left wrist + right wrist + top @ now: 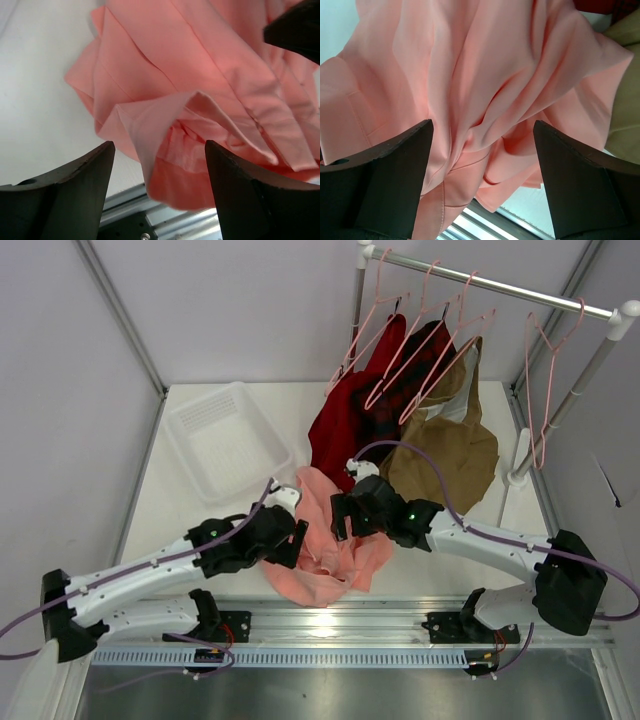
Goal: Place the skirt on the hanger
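The salmon-pink skirt (325, 545) lies crumpled on the table near the front edge. My left gripper (292, 537) is at its left side, open, with a raised fold of skirt (200, 60) hanging between the fingers (159, 145). My right gripper (343, 515) is over its upper right part, open, with bunched skirt folds (470, 65) between its fingers (482, 122). Neither holds the cloth. An empty pale-pink hanger (549, 390) hangs at the right end of the rail.
A silver rail (500, 285) at the back right carries more pink hangers with a dark red garment (345, 420) and a tan-brown garment (450, 455) draping onto the table behind the skirt. A white plastic basket (225, 440) sits at the back left.
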Controlling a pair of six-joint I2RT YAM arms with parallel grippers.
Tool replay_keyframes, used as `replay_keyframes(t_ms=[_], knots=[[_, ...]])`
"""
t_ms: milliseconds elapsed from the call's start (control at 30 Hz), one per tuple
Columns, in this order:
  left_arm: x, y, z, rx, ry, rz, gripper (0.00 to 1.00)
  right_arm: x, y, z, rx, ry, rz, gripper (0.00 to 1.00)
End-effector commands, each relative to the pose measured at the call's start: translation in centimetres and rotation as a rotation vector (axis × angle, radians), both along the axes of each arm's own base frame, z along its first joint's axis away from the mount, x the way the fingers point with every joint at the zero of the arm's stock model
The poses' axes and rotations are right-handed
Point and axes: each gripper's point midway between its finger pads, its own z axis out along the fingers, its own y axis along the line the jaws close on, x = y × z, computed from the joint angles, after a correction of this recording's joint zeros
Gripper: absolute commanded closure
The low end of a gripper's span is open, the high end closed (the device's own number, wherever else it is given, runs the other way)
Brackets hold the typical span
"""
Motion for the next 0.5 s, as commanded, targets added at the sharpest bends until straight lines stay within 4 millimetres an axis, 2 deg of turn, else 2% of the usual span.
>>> replay_keyframes(t_ms=[0, 67, 167, 200, 267, 300, 333, 400, 433, 467], knots=[[3.2, -0.4, 1.2, 0.072, -0.113, 0.054, 0.22, 1.5, 0.5, 3.1, 0.069, -0.082, -0.065, 0.13], [3.6, -0.9, 0.9, 0.097, -0.117, 0.018, 0.22, 1.5, 0.1, 3.3, 0.067, -0.086, -0.076, 0.12], [4.3, -0.9, -0.1, 0.15, -0.139, 0.003, 0.37, 1.7, -0.7, 3.3, 0.05, -0.093, -0.117, 0.1], [4.6, -0.8, -0.2, 0.163, -0.146, 0.017, 0.53, 2.0, -1.3, 3.3, 0.035, -0.106, -0.147, 0.1], [5.3, -0.5, 0.4, 0.16, -0.164, 0.053, 0.73, 2.2, -2.1, 3.6, 0.031, -0.121, -0.179, 0.1], [5.9, 0.3, 1.0, 0.174, -0.186, 0.102, 0.96, 2.2, -2.3, 3.7, 0.031, -0.126, -0.186, 0.09], [6.2, 0.4, 2.4, 0.129, -0.208, 0.154, 1.0, 2.2, -2.4, 4.1, 0.041, -0.136, -0.191, 0.09], [7.5, 1.6, 4.9, 0.073, -0.253, 0.256, 1.0, 2.1, -2.2, 4.4, 0.054, -0.142, -0.173, 0.09], [7.7, 2.4, 7.0, -0.014, -0.261, 0.34, 1.0, 1.9, -1.4, 4.9, 0.085, -0.143, -0.139, 0.09], [8.6, 4.5, 7.6, -0.037, -0.257, 0.444, 1.0, 1.8, -1.0, 5.1, 0.094, -0.153, -0.109, 0.09]])
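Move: The raised fold at the near-left edge of the pink skirt stands about 3 cm ahead of my open left hand and 2 cm below it; from my right hand it lies roughly 10 cm left, 1 cm back and 2 cm lower. From my left hand the white basket is some 26 cm ahead and 18 cm left, the dark red garment about 27 cm ahead and 11 cm right. The brown garment sits roughly 17 cm ahead and 20 cm right of my right hand. I push my left hand forward and a little down, its fingers astride the skirt's raised fold, shut them to pinch it, then lift some 3 cm while still going forward, about 5 cm out in all. Meanwhile my open right hand backs off above the skirt, rising about 3 cm and drifting slightly right and forward. ##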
